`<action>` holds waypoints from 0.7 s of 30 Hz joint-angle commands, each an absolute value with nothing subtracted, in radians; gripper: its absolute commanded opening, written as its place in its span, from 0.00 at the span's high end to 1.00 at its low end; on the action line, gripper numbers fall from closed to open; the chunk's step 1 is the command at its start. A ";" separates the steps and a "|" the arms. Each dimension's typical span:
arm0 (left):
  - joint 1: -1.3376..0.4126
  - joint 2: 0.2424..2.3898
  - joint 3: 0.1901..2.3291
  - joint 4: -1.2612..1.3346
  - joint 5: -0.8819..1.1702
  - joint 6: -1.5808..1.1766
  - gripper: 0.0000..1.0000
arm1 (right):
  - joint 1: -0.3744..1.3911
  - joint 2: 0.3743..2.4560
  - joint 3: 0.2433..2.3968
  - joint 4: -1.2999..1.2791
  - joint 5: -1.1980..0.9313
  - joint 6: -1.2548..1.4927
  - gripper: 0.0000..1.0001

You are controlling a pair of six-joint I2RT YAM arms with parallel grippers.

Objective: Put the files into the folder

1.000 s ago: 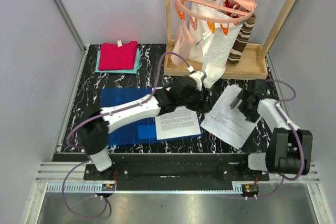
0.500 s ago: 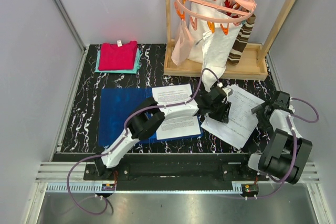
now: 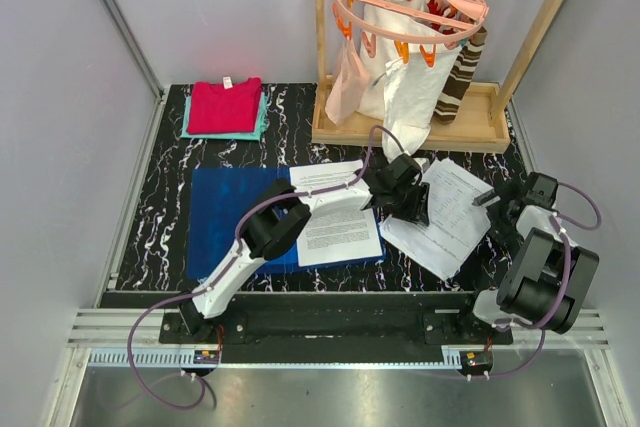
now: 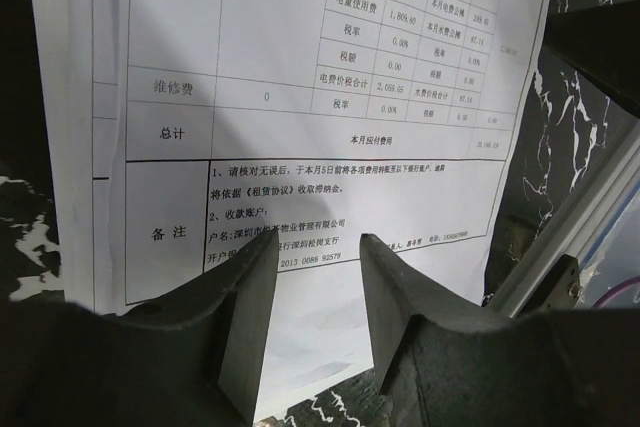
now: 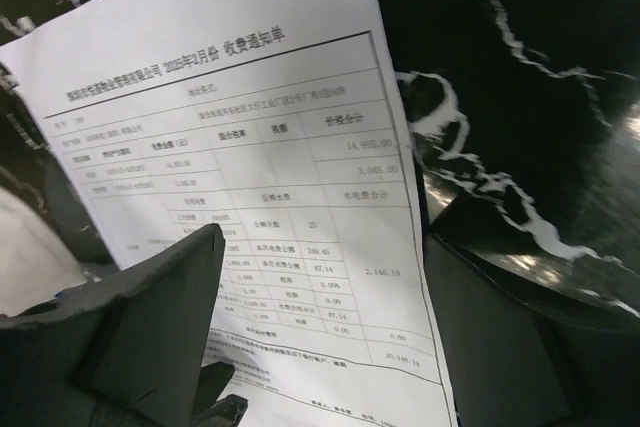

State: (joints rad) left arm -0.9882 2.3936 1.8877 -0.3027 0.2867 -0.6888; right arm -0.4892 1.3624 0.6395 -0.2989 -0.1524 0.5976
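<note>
The folder (image 3: 222, 219) lies flat and blue on the marble table, left of centre. One printed file rests on its right part. More files (image 3: 452, 209) lie fanned on the table to its right. My left gripper (image 3: 408, 205) reaches across to that pile's left edge. In the left wrist view its jaws (image 4: 318, 242) stand partly apart over the bottom margin of a sheet (image 4: 300, 97), nothing gripped between them. My right gripper (image 3: 492, 203) is at the pile's right edge, its jaws (image 5: 325, 247) wide open above a sheet (image 5: 250, 127).
Red and teal folded cloths (image 3: 225, 107) sit at the back left. A wooden rack (image 3: 410, 132) stands at the back right, with a peg hanger of garments (image 3: 410, 27) above it. Grey walls close in the table on both sides.
The left arm swung right from the folder to the loose pile, and its jaws narrowed. The right gripper backed off the pile to its right edge.
</note>
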 commanded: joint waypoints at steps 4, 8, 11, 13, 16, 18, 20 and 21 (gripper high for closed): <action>-0.950 2.445 1.893 -0.341 0.360 -0.701 0.55 | -0.491 1.388 0.582 -0.226 -0.354 0.575 0.09; -0.939 2.459 1.893 -0.328 0.383 -0.704 0.55 | -0.491 1.344 0.552 -0.212 -0.420 0.565 0.09; -0.937 2.468 1.896 -0.328 0.402 -0.696 0.55 | -0.491 1.286 0.532 -0.212 -0.430 0.564 0.10; -0.936 2.468 1.896 -0.328 0.403 -0.687 0.55 | -0.491 1.238 0.519 -0.215 -0.428 0.574 0.10; -0.933 2.470 1.890 -0.327 0.407 -0.681 0.55 | -0.491 1.183 0.528 -0.259 -0.414 0.581 0.11; -0.928 2.468 1.885 -0.327 0.405 -0.678 0.56 | -0.489 1.161 0.544 -0.288 -0.405 0.575 0.11; -0.927 2.468 1.882 -0.318 0.407 -0.681 0.56 | -0.489 1.138 0.554 -0.325 -0.408 0.569 0.11; -0.927 2.470 1.881 -0.318 0.410 -0.683 0.56 | -0.489 1.132 0.560 -0.331 -0.414 0.569 0.11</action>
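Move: The loose files lie right under my left fingertips, their middle about 4 cm ahead and 4 cm to the right of that hand, a centimetre or so below. From it, the sheet already in the folder is centred some 21 cm left and 3 cm ahead, and the open blue folder about 33 cm left and 1 cm ahead. From my right hand, the files' middle is roughly 14 cm left, about level fore and aft, and 2 cm below. I keep my left fingertips resting on the near end of the files, pinning them almost in place. My wide-open right hand first edges about 1.5 cm forward, then sweeps some 4 cm left over the files' right border towards their middle, drawing back a little and rising about 2.5 cm. Its wrist tips up roughly 10 degrees as it goes. ##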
